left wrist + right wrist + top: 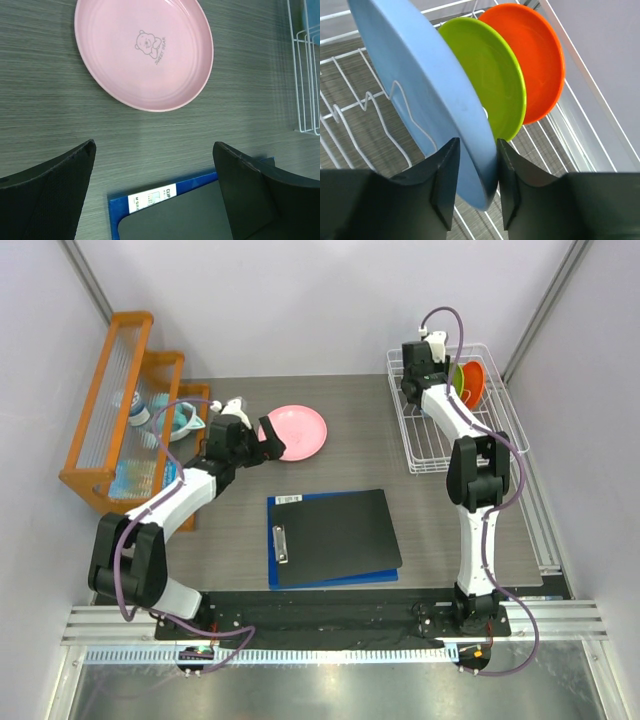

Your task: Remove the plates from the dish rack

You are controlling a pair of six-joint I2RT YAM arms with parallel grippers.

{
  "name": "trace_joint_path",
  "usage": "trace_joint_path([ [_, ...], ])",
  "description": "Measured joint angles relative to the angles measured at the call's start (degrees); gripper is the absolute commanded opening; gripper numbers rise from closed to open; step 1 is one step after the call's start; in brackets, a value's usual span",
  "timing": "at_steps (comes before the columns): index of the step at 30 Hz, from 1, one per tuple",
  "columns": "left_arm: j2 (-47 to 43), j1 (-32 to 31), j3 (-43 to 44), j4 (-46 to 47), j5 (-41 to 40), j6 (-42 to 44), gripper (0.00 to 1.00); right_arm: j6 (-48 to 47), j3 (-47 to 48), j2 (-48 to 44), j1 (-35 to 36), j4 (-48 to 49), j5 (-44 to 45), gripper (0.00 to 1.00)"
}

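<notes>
The pink plate (295, 432) (145, 50) lies flat on the table, left of the white wire dish rack (430, 455) (305, 75) (350, 125). My left gripper (268, 440) (155, 150) hovers wide open just beside the pink plate's near edge, holding nothing. Three plates stand upright in the rack: light blue (420, 80), lime green (490, 75) (458, 380) and orange (535, 55) (474, 380). My right gripper (432, 375) (476, 150) reaches into the rack, one finger on each side of the light blue plate's rim, pressed against it.
A black clipboard on a blue one (335, 537) (190, 215) lies mid-table, nearer the front of the table than my left gripper. An orange stepped shelf (125, 410) with a teal cup (180, 420) stands at the far left. Walls close in behind and beside the rack.
</notes>
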Motion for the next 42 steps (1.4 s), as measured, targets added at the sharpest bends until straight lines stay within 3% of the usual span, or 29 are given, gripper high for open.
trace_joint_path([
  [1,-0.4,0.0,-0.1,0.0,-0.2,0.2,0.99,-0.1,0.0,0.0,0.0,0.2,0.5,0.21],
  [3,-0.7,0.0,-0.2,0.0,-0.6,0.4,0.99,-0.9,0.0,-0.1,0.1,0.2,1.6,0.16],
  [4,-0.7,0.0,-0.3,0.0,-0.7,0.5,1.0,-1.7,0.0,-0.1,0.1,0.2,2.4,0.01],
  [20,-1.6,-0.9,-1.6,-0.4,-1.8,0.6,0.99,-8.7,-6.4,-4.6,4.7,7.1,11.9,0.01],
  [31,-6.6,-1.1,-2.2,-0.9,-0.7,0.3,0.99,-7.5,-11.6,-22.4,8.7,7.3,13.7,0.03],
  [37,-8.2,-1.3,-4.3,2.2,3.9,-1.6,0.99,2.3,-16.4,-34.8,13.2,0.0,3.2,0.03],
  [42,-9.4,-1.7,-6.5,7.3,8.0,-4.2,0.99,11.2,-26.7,-43.1,14.4,-3.8,-9.8,0.03],
])
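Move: Standing in the rack right at the half-open right fingers is the blue plate, its middle about 5 cm ahead of that hand, 1 cm left and some 4 cm lower. The green plate's middle is roughly 3 cm ahead, 6 cm right and 6 cm lower; the orange one is 3 cm ahead, 11 cm right and 6 cm below. From the left hand the blue plate lies about 21 cm ahead and 44 cm right, nearly level. Closing first, the right fingers pinch the blue plate's near rim, then ease back slightly before drawing it up and out of the rack. The hand climbs about 19 cm, swings back some 16 cm and left 11 cm, sinks a little at the end, and turns counter-clockwise and tips up. The left hand, still open and empty, rises and backs off rightward, about 5 cm up. ##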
